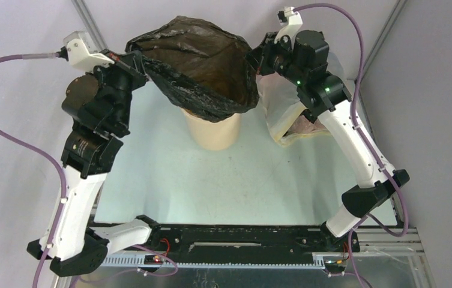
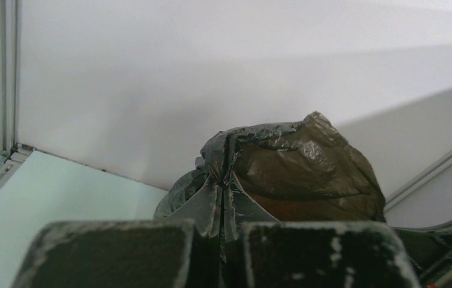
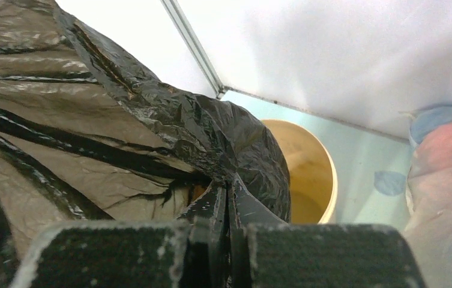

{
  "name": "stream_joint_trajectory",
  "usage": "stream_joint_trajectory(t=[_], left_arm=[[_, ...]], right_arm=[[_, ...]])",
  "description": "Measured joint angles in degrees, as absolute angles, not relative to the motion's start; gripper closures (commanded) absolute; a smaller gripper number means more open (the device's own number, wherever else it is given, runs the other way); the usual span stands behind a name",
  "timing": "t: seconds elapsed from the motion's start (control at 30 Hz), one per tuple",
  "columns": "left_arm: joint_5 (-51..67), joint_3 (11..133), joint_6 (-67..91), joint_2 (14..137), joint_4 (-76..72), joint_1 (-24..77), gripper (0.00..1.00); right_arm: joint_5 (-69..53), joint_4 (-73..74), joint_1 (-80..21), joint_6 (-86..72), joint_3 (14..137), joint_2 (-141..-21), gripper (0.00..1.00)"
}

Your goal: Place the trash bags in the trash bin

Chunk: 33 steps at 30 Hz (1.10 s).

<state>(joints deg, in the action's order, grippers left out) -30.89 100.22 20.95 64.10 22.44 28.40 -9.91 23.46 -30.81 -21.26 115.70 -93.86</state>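
Note:
A glossy black crinkled trash bag (image 1: 196,63) hangs spread open over the tan round trash bin (image 1: 214,131), its lower part draped across the bin's rim. My left gripper (image 1: 141,61) is shut on the bag's left edge, and the pinched film (image 2: 226,180) shows between its tips in the left wrist view. My right gripper (image 1: 253,60) is shut on the bag's right edge (image 3: 229,192). In the right wrist view the bin (image 3: 310,174) shows its open mouth, with the bag (image 3: 91,132) partly covering it.
A large translucent whitish bag (image 1: 289,114) with pinkish contents lies right of the bin, under the right arm, and shows as a pink mass (image 3: 445,180) in the right wrist view. White enclosure walls with metal rails (image 1: 88,21) stand close behind.

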Motion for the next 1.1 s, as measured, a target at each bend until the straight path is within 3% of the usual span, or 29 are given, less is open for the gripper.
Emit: stream_joint_trajectory(t=[0.6,1.1], left_arm=[[-25.06,98.26,26.83,71.16,27.66,23.92,1.0],[-17.15,104.03,29.17,83.4,29.1,16.6,1.0]], right_arm=[[-6.59,27.2,-29.91,-22.0,111.48,-94.0,1.0],[-5.85,33.76,-22.61,-20.53,126.72,-105.36,1.0]])
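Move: Both hands already hold the black trash bag stretched between them high above the table. The trash bin it is meant for stands about 19 cm ahead of the left hand and 12 cm to its right, its middle some 44 cm below. From the right hand the same bin is roughly 10 cm ahead, 12 cm left and 36 cm down; the clear sack lies about 19 cm ahead and 27 cm to the right, some 38 cm lower. Forward and down together goes the left hand, roughly 12 cm each way, bringing its corner of the black bag towards the bin while its fingers tip down some 20 degrees. The right hand first sinks about 4 cm, then reaches forward 8 cm and out to the right, turning slightly clockwise. Both grippers stay shut on the rim. ##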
